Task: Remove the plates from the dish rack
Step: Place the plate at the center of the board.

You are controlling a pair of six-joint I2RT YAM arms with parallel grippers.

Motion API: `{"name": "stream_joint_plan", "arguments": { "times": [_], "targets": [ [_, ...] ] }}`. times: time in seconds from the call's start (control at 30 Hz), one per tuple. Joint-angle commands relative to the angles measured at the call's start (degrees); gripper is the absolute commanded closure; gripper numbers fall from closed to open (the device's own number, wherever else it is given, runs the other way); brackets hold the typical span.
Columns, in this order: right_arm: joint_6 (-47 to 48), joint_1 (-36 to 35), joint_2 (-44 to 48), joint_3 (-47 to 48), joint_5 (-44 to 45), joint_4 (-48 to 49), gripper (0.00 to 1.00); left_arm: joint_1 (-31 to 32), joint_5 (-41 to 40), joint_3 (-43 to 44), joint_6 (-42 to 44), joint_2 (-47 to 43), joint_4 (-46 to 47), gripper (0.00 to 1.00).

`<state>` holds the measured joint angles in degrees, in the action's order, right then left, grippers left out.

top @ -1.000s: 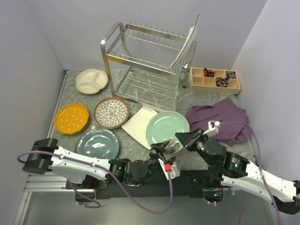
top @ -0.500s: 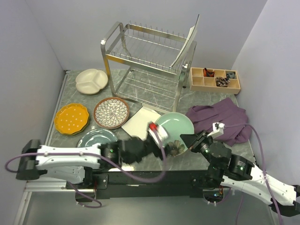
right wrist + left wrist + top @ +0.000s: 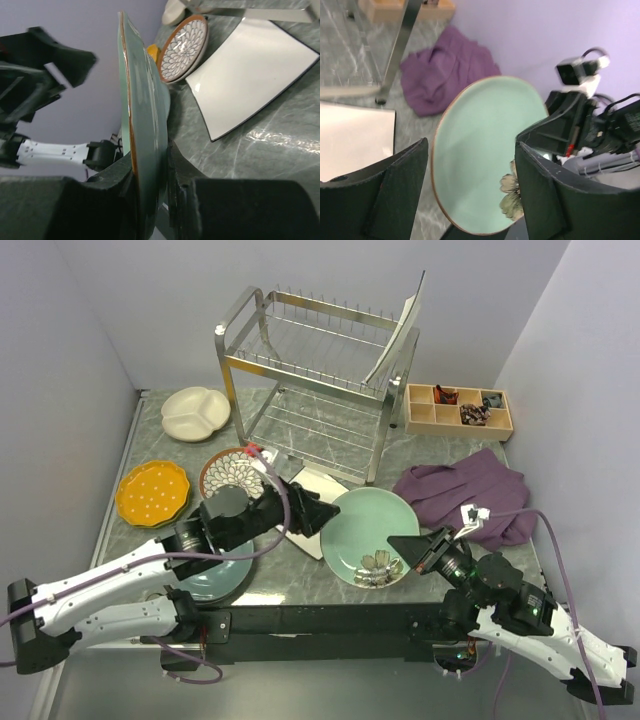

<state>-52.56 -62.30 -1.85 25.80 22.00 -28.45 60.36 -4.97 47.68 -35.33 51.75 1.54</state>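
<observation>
The pale green plate with a flower is at the front middle, and my right gripper is shut on its right rim. In the right wrist view the plate is edge-on between my right gripper's jaws. My left gripper is open and empty over the white square plate, just left of the green plate. The dish rack holds one plate leaning at its right end. The cream divided, orange dotted, brown petal and grey-blue plates lie on the table.
A purple cloth lies right of the green plate, but behind it in the left wrist view. A wooden compartment tray stands at the back right. A rack leg is close to my left gripper. Walls enclose the table on three sides.
My left gripper has left the green plate's near rim and swung up and left over the white square plate. The green plate shifted slightly toward the front with my right gripper.
</observation>
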Motion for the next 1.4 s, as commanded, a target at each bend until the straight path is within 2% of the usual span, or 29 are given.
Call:
{"name": "stream_joint_plan", "arguments": {
  "times": [0.0,0.1,0.27,0.37,0.4,0.47,0.5,0.6,0.67,0.7,0.8,0.87,0.97,1.0,1.17,1.37],
  "targets": [
    [0.17,0.25,1.50,1.18,-3.98,13.06,1.00,-0.50,2.43,0.22,-3.43,2.48,-3.83,0.27],
    [0.43,0.25,3.52,1.27,-4.59,13.15,1.00,-0.50,6.36,-1.44,-3.78,3.45,0.10,0.30],
    [1.14,0.25,4.66,1.71,-5.12,12.98,1.00,-0.68,15.32,-6.01,-6.32,4.85,7.32,0.41],
    [1.49,0.34,4.75,1.88,-5.21,12.36,1.00,-0.86,20.68,-9.18,-9.40,5.56,13.82,0.53],
    [1.58,0.25,4.75,1.80,-5.04,12.01,1.00,-0.94,22.27,-10.14,-11.14,5.65,17.49,0.68],
    [1.67,0.25,4.92,1.71,-4.42,11.75,1.00,-1.12,24.21,-12.69,-13.00,5.56,20.94,0.85],
    [1.58,0.25,4.92,1.71,-3.90,10.96,1.00,-1.29,24.48,-13.57,-14.92,5.30,22.44,0.99],
    [1.23,0.34,4.22,2.32,-1.44,8.51,1.00,-1.99,24.14,-16.47,-18.53,4.60,27.27,0.99],
    [0.61,0.25,3.78,3.11,1.71,6.40,0.93,-2.70,24.22,-18.32,-20.12,4.24,29.48,0.99],
    [0.18,0.25,3.69,3.90,2.78,3.95,0.74,-3.05,24.22,-18.59,-21.17,3.98,29.75,0.99],
    [-0.97,0.25,4.65,5.48,7.60,-0.53,0.42,-4.63,24.05,-19.99,-22.49,3.71,31.42,0.99],
    [-2.46,0.34,5.18,6.45,10.24,-2.66,0.34,-5.25,24.04,-20.78,-23.37,3.97,33.25,0.99],
    [-3.95,0.25,4.75,9.26,15.34,-8.27,0.14,-6.39,24.66,-21.84,-25.40,5.55,36.42,0.99],
    [-4.13,0.25,4.14,10.75,16.83,-9.16,0.01,-6.65,24.75,-22.02,-26.62,6.60,38.78,0.99],
    [-4.49,0.25,2.82,15.06,20.27,-12.51,0.00,-7.18,22.82,-19.21,-27.77,12.31,41.88,0.99],
    [-0.63,0.25,0.27,22.44,19.67,-12.78,0.00,-7.18,21.94,-10.34,-26.89,25.40,44.68,0.99]
  ]
}}
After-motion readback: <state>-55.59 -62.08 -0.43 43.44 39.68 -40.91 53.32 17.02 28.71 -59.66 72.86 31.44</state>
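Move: The left hand is open; the green plate, still held by its right-hand rim in the right fingers, has its middle about 12 cm to this hand's right, level with it fore and aft and some 7 cm lower. On the table some 30 cm below, the white square plate lies about 14 cm ahead, and the blue-grey plate about 25 cm to the left, level fore and aft. From the right hand the green plate's middle is about 9 cm left and 4 cm ahead, at the same height. The left hand sinks about 8 cm, drifting a little back and right, and shuts its fingers on the green plate's left rim while the right hand holds the plate nearly still; then the left hand keeps its pinch and lowers the plate some 8 cm more towards the table, pitching about 15 degrees further downward and ending with a short swing forward and right. Once the left fingers are shut, the right hand opens wide, lets go of the rim and backs away about 9 cm to the right and 7 cm up, turning roughly 20 degrees clockwise. ##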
